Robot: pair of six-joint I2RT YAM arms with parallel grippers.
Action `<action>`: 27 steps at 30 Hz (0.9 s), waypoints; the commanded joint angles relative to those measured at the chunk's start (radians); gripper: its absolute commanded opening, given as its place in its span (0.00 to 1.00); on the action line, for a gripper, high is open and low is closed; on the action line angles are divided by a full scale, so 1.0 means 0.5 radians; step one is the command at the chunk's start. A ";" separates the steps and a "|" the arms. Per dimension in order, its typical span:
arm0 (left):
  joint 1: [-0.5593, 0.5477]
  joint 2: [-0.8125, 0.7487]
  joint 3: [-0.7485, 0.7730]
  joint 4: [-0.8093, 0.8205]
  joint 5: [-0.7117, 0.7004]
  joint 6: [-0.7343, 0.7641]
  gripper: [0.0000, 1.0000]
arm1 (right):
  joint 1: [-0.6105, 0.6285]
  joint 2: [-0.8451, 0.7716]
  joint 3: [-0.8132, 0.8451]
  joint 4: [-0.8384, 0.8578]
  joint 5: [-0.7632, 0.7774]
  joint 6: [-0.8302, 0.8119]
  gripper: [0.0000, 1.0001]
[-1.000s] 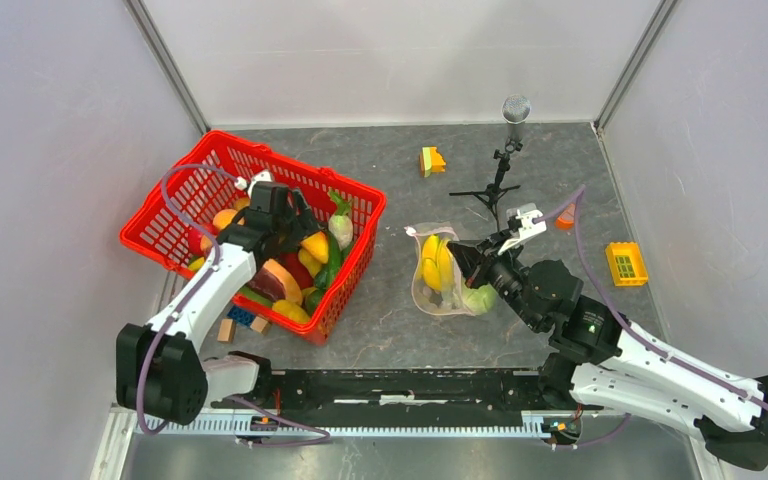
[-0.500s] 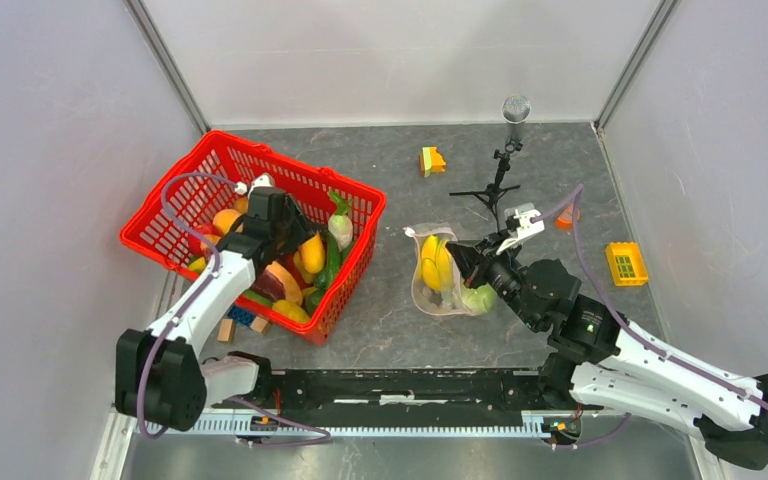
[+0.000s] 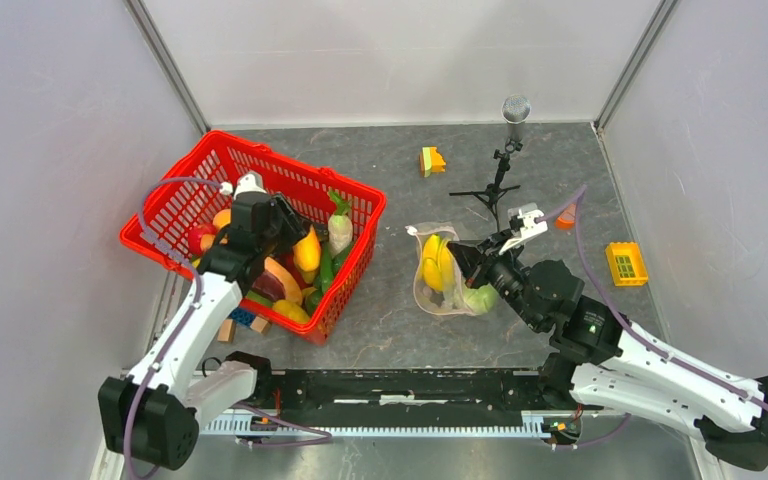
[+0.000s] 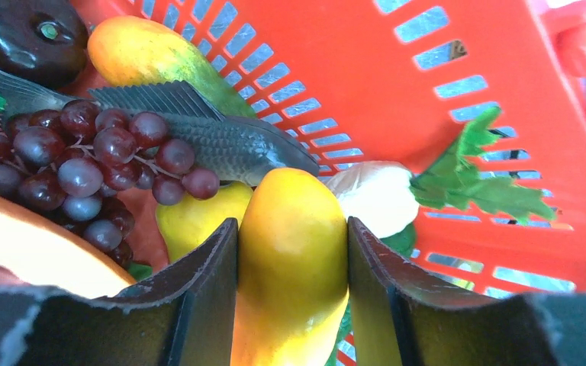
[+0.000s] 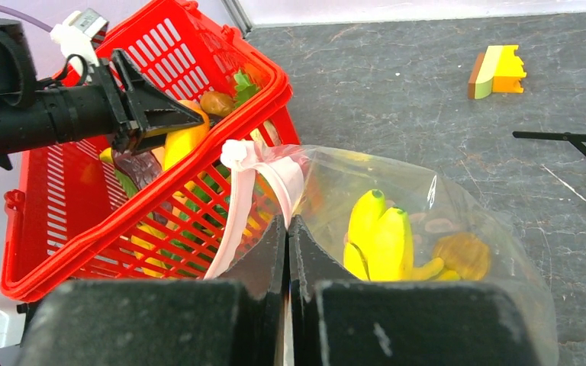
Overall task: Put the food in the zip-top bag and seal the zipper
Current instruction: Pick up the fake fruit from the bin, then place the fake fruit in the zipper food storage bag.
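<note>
My left gripper hangs inside the red basket, shut on a yellow-orange toy fruit. In the left wrist view the fruit fills the gap between both fingers of the gripper. The zip-top bag lies on the table to the right of the basket, with yellow bananas and a green piece inside. My right gripper is shut on the bag's mouth edge. In the right wrist view its fingertips pinch the pale pink zipper, which is held up with the bag open.
The basket holds more food: dark grapes, a grey fish, a white vegetable. A small black tripod with a microphone stands behind the bag. A yellow-orange block, a yellow block and a small orange piece lie on the table.
My left gripper has shut on the yellow-orange fruit and risen slightly, shifting left within the basket. The right arm and the bag have not moved.
</note>
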 commanded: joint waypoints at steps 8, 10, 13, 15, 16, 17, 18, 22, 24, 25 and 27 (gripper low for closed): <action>0.011 -0.366 0.233 -0.054 0.235 0.070 0.18 | 0.000 -0.028 -0.038 0.119 -0.029 0.060 0.03; 0.011 -0.424 0.254 0.011 0.398 0.067 0.19 | 0.000 -0.025 -0.044 0.132 -0.031 0.070 0.03; 0.011 -0.500 0.285 0.066 0.462 0.053 0.20 | 0.001 -0.016 -0.046 0.146 -0.041 0.079 0.03; 0.011 -0.530 0.295 0.029 0.390 0.061 0.20 | 0.000 -0.012 -0.050 0.161 -0.051 0.082 0.03; 0.011 -0.535 0.304 -0.007 0.355 0.073 0.20 | 0.000 -0.009 -0.053 0.166 -0.057 0.084 0.03; 0.011 -0.535 0.312 -0.031 0.354 0.086 0.21 | 0.002 -0.010 -0.055 0.167 -0.060 0.087 0.03; 0.011 -0.539 0.314 -0.033 0.378 0.087 0.20 | 0.001 -0.006 -0.058 0.167 -0.066 0.093 0.03; 0.011 -0.573 0.296 0.132 0.629 0.059 0.21 | 0.000 -0.012 -0.070 0.167 -0.069 0.101 0.03; 0.011 -0.570 0.299 0.253 0.835 0.030 0.21 | 0.000 -0.015 -0.075 0.167 -0.069 0.108 0.03; 0.008 -0.568 0.299 0.313 0.912 0.006 0.21 | 0.000 -0.015 -0.081 0.167 -0.070 0.113 0.03; 0.002 -0.580 0.286 0.474 1.058 -0.093 0.21 | 0.000 -0.018 -0.088 0.224 -0.059 0.121 0.03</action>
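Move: The left hand already has the yellow-orange fruit pinched in the basket; from it the zip-top bag's mouth lies some 27 cm to the right, 13 cm back and about 6 cm higher. The middle of the basket's right rim, on the way, is roughly 10 cm right, 8 cm back and about level in height, and the white radish 7 cm right, 4 cm ahead and 8 cm lower. From the right hand, the bag's mouth is about 5 cm left, 2 cm back and 6 cm below. Keeping its pinch on the yellow-orange fruit, the left hand lifts it steeply out of the basket by about 15 cm, drawing back some 5 cm and, mostly later on, shifting 5 cm right towards the bag's mouth. As it rises the fingers tip up from their downward slant and swing clockwise, a turn of some 30 degrees in all, while the right hand stays nearly in place, shut on the bag's rim. ##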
